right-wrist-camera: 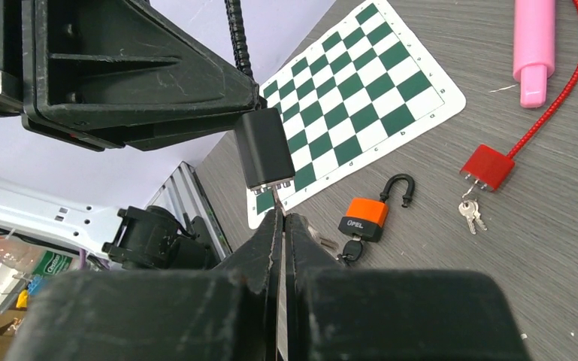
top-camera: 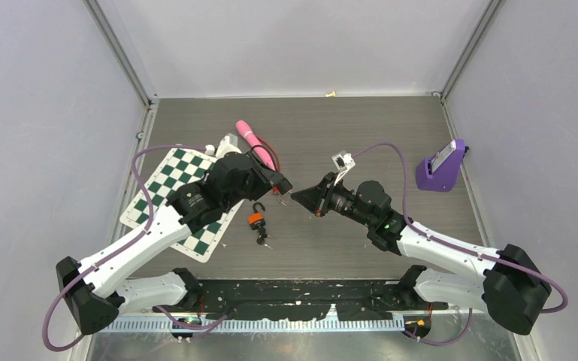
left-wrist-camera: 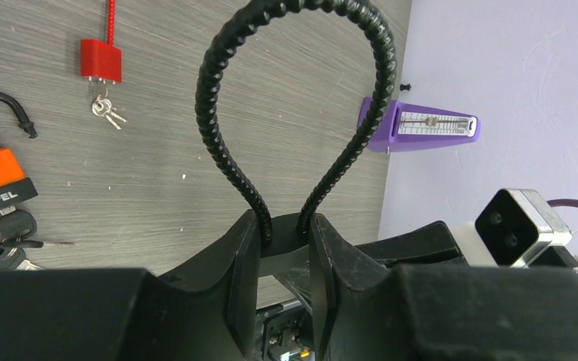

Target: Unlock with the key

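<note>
My left gripper [left-wrist-camera: 284,226] is shut on a black padlock [right-wrist-camera: 263,150] and holds it in the air above the table. The lock's ribbed black cable shackle [left-wrist-camera: 293,113] loops up out of the jaws in the left wrist view. My right gripper [right-wrist-camera: 282,218] is shut on a thin metal key [right-wrist-camera: 278,198], whose blade reaches the silver underside of the lock body. In the top view the left gripper [top-camera: 278,184] and the right gripper [top-camera: 297,197] meet tip to tip at the table's middle. The key's head is hidden between the fingers.
An orange OPEL padlock [top-camera: 255,219] lies open with black-headed keys just below the grippers. A red cable lock [right-wrist-camera: 487,167] with small keys, a pink cylinder [top-camera: 254,141], a green chessboard mat [top-camera: 173,188] and a purple device [top-camera: 442,167] are also on the table.
</note>
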Controlling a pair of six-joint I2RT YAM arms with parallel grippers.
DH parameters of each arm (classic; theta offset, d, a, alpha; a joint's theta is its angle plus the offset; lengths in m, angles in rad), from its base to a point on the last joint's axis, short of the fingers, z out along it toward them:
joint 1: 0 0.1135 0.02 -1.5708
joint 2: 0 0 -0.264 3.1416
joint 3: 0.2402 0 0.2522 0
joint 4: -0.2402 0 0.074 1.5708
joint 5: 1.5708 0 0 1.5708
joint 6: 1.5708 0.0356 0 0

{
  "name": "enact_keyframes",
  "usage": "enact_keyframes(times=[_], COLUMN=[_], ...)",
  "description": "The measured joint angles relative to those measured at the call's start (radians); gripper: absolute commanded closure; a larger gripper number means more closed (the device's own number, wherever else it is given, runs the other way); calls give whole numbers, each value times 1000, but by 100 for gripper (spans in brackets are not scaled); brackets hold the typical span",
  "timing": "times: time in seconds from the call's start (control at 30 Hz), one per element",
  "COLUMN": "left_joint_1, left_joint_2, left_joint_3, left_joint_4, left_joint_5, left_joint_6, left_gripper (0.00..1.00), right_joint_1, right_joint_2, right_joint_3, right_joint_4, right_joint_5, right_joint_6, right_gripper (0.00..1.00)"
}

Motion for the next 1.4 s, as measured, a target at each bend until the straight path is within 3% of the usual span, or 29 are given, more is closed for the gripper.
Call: enact_keyframes(times=[0.47,0.67,0.7,0.87,1.03,1.23,1.4], left_joint_1=[-68,-73,-73,-78,-100,-130,-161], left_joint_2=[-13,-5,-5,-31,-115,-194,-226], left_joint_3=[11,7,2,-32,-74,-122,-208], left_joint_4=[3,-12,-13,23,97,179,203], left_joint_5=[-56,-90,-92,-88,-69,6,59], left_joint_6=[2,26,29,48,81,104,107], left_gripper=[100,100,98,62,35,18,16], right_joint_1=[17,21,21,13,5,-14,-11], right_joint_2=[-101,-17,-5,16,1,-58,-96], right_joint_3=[4,4,4,-5,-9,-9,-9], right_joint_4=[-90,-33,-29,-12,45,148,280], right_joint_5=[19,18,18,19,19,44,42], right_joint_6=[-114,-103,-100,-71,-43,-7,42], right_gripper=[95,95,95,95,95,95,95])
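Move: The left fingers already hold the black cable lock's body, right at the left hand point. From the right fingertips, which hold its key, that body lies about 2 cm ahead, 1 cm left and 3 cm higher. On the table some 23 cm below the left hand, the orange padlock lies about 9 cm left and level fore-and-aft; the red lock is roughly 9 cm ahead and 3 cm left. Rocking back and up by a centimetre or so and down again, the two hands first work together on the black lock and key. Then the left fingers open wide, let go of the lock body and draw back about 6 cm, turning some 15 degrees clockwise. The right hand, still shut on the key, lifts about 10 cm, its left side rolling up and fingertips tilting up, away from the left hand. ##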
